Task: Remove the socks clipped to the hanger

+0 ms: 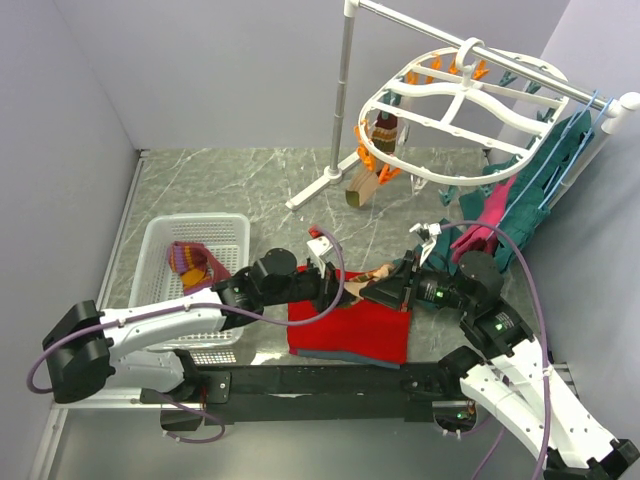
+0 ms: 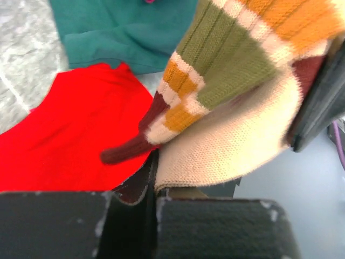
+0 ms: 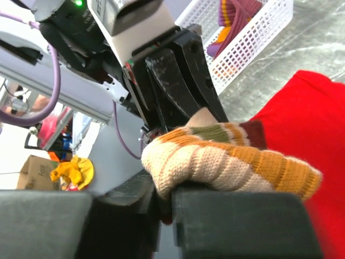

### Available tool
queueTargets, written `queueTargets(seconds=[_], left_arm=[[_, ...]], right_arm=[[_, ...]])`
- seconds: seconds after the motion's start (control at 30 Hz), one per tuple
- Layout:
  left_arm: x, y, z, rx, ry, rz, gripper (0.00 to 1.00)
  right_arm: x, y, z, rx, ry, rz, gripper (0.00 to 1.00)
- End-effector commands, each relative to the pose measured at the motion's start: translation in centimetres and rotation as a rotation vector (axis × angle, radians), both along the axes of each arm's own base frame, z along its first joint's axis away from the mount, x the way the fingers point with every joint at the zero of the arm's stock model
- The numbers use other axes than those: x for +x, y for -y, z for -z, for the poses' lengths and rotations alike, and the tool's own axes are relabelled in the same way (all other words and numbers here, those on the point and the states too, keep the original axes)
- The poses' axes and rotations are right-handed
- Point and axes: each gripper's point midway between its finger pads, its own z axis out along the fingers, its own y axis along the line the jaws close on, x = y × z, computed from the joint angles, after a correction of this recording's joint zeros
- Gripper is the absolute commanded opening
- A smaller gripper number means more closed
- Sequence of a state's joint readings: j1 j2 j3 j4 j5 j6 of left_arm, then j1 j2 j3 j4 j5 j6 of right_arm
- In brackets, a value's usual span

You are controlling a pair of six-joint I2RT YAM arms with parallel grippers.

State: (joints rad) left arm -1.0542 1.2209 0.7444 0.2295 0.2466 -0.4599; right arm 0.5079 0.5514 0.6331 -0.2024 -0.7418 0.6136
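A striped sock (image 1: 368,283) in cream, orange, green and maroon hangs between my two grippers above the red cloth (image 1: 350,325). My left gripper (image 2: 153,189) is shut on the cream edge of this sock (image 2: 232,70). My right gripper (image 3: 164,194) holds the other end of the sock (image 3: 226,156) in a narrow gap, with the knit draped over one finger. The two grippers (image 1: 345,287) (image 1: 388,290) face each other, tip to tip. The white hanger (image 1: 450,100) hangs on the rail at the back right. Clipped to it is a striped sock (image 1: 384,128) in maroon and tan.
A white slotted basket (image 1: 160,250) stands on the left with a maroon and orange sock (image 1: 190,260) inside. Teal and pink garments (image 1: 520,200) hang at the right on the rail. The rail's stand (image 1: 340,120) rises behind the centre.
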Motion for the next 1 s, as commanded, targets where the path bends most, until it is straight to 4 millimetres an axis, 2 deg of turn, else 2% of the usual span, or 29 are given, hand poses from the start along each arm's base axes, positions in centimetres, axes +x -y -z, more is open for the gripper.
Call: queueTargets(seconds=[0.0, 0.1, 0.13, 0.17, 0.2, 0.23, 0.27, 0.3, 0.33, 0.43, 0.47, 0.5, 0.53, 0.57, 0.6, 0.63, 0.67, 0.7, 0.73, 0.77, 0.8, 0.83, 0.87, 0.93, 0.97], left_arm=[[1.9, -1.0, -3.4, -0.065, 0.029, -0.1, 0.01], [3.3, -2.6, -3.7, -0.094, -0.018, -0.166, 0.01], [3.7, -3.4, -4.4, -0.118, -0.026, -0.188, 0.01], [5.1, -4.6, -4.7, -0.138, -0.059, -0.249, 0.01], [5.7, -5.5, -4.5, -0.132, -0.084, -0.28, 0.01], [6.1, -6.5, -5.3, -0.154, -0.084, -0.305, 0.01], [7.7, -8.0, -5.6, -0.165, -0.094, -0.364, 0.01], [8.2, -9.0, -5.8, -0.151, -0.107, -0.401, 0.01], [8.8, -10.1, -6.7, -0.163, -0.095, -0.439, 0.01], [11.9, -14.6, -8.1, -0.132, -0.068, -0.612, 0.01], [12.6, -15.8, -9.5, -0.134, -0.057, -0.66, 0.01], [13.2, -17.1, -9.0, -0.097, -0.082, -0.709, 0.01], [14.5, -19.1, -9.4, -0.087, -0.083, -0.777, 0.01], [15.2, -20.1, -11.1, -0.102, -0.064, -0.8, 0.01], [16.2, -20.8, -10.9, -0.083, -0.082, -0.822, 0.01], [17.1, -22.7, -10.6, -0.07, -0.125, -0.856, 0.01], [17.8, -23.6, -12.2, -0.092, -0.117, -0.867, 0.01], [18.9, -24.3, -11.8, -0.082, -0.141, -0.882, 0.01], [20.0, -26.6, -11.9, -0.098, -0.164, -0.943, 0.01], [20.6, -27.4, -12.9, -0.119, -0.163, -0.95, 0.01], [21.7, -28.4, -12.3, -0.117, -0.182, -0.974, 0.01], [22.8, -30.8, -12.3, -0.128, -0.189, -1.047, 0.01], [23.3, -32.1, -12.2, -0.127, -0.209, -1.095, 0.01], [24.5, -33.9, -10.2, -0.127, -0.284, -1.149, 0.01], [24.5, -34.0, -8.6, -0.121, -0.341, -1.151, 0.01]], right_arm=[[0.3, 0.1, -0.2, -0.007, 0.024, 0.019, 0.27], [0.6, 0.1, 0.0, -0.02, 0.025, 0.026, 0.43], [0.9, 0.2, 0.1, -0.028, 0.021, 0.039, 0.52], [0.9, 0.2, 0.2, -0.033, 0.022, 0.042, 0.56], [1.0, 0.3, 0.3, -0.042, 0.024, 0.046, 0.61], [1.1, 0.4, 0.5, -0.057, 0.019, 0.058, 0.69], [1.2, 0.6, 0.4, -0.062, 0.023, 0.069, 0.73], [1.2, 0.7, 0.5, -0.072, 0.031, 0.072, 0.75], [1.2, 1.0, 0.7, -0.087, 0.025, 0.088, 0.8], [1.2, 1.6, 0.8, -0.113, 0.041, 0.116, 0.84], [1.2, 1.8, 0.8, -0.119, 0.051, 0.12, 0.84], [1.2, 1.9, 0.8, -0.125, 0.052, 0.128, 0.85], [1.2, 2.0, 1.0, -0.129, 0.053, 0.13, 0.85], [1.2, 2.0, 1.0, -0.129, 0.054, 0.135, 0.85], [1.1, 2.0, 1.1, -0.129, 0.051, 0.132, 0.85], [1.1, 2.0, 1.2, -0.125, 0.053, 0.131, 0.85], [1.1, 2.0, 1.3, -0.122, 0.052, 0.129, 0.85], [1.1, 1.9, 1.3, -0.121, 0.053, 0.126, 0.85], [1.1, 1.9, 1.4, -0.12, 0.055, 0.126, 0.85], [1.1, 1.9, 1.5, -0.123, 0.057, 0.125, 0.85], [1.2, 1.9, 1.4, -0.122, 0.061, 0.128, 0.85], [1.2, 1.9, 1.4, -0.125, 0.063, 0.129, 0.85], [1.3, 2.0, 1.5, -0.126, 0.064, 0.132, 0.85], [1.2, 2.0, 1.5, -0.126, 0.067, 0.127, 0.85], [1.2, 2.0, 1.5, -0.127, 0.07, 0.128, 0.85]])
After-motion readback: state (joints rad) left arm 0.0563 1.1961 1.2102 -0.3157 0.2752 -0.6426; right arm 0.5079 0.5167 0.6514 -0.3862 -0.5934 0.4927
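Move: The striped sock is stretched between both grippers, its middle about 2 cm left of the right hand, 1 cm ahead and 3 below it. The white basket's middle lies some 38 cm left of the left hand, 18 ahead and 18 below; the socks already inside lie about 3 cm beyond that middle. The red cloth lies 12 cm ahead of the left hand, 2 right, 21 below. From the right hand the basket is some 41 cm left and 20 ahead. The striped sock comes free of the right fingers, which open wide as that hand eases about 3 cm down and to the right; the left fingers keep their pinch and carry it about 33 cm left and 24 forward, rising some 11 cm, towards the white basket. The left wrist swings about 65 degrees counter-clockwise on the way, and speeds up after a slow start. ##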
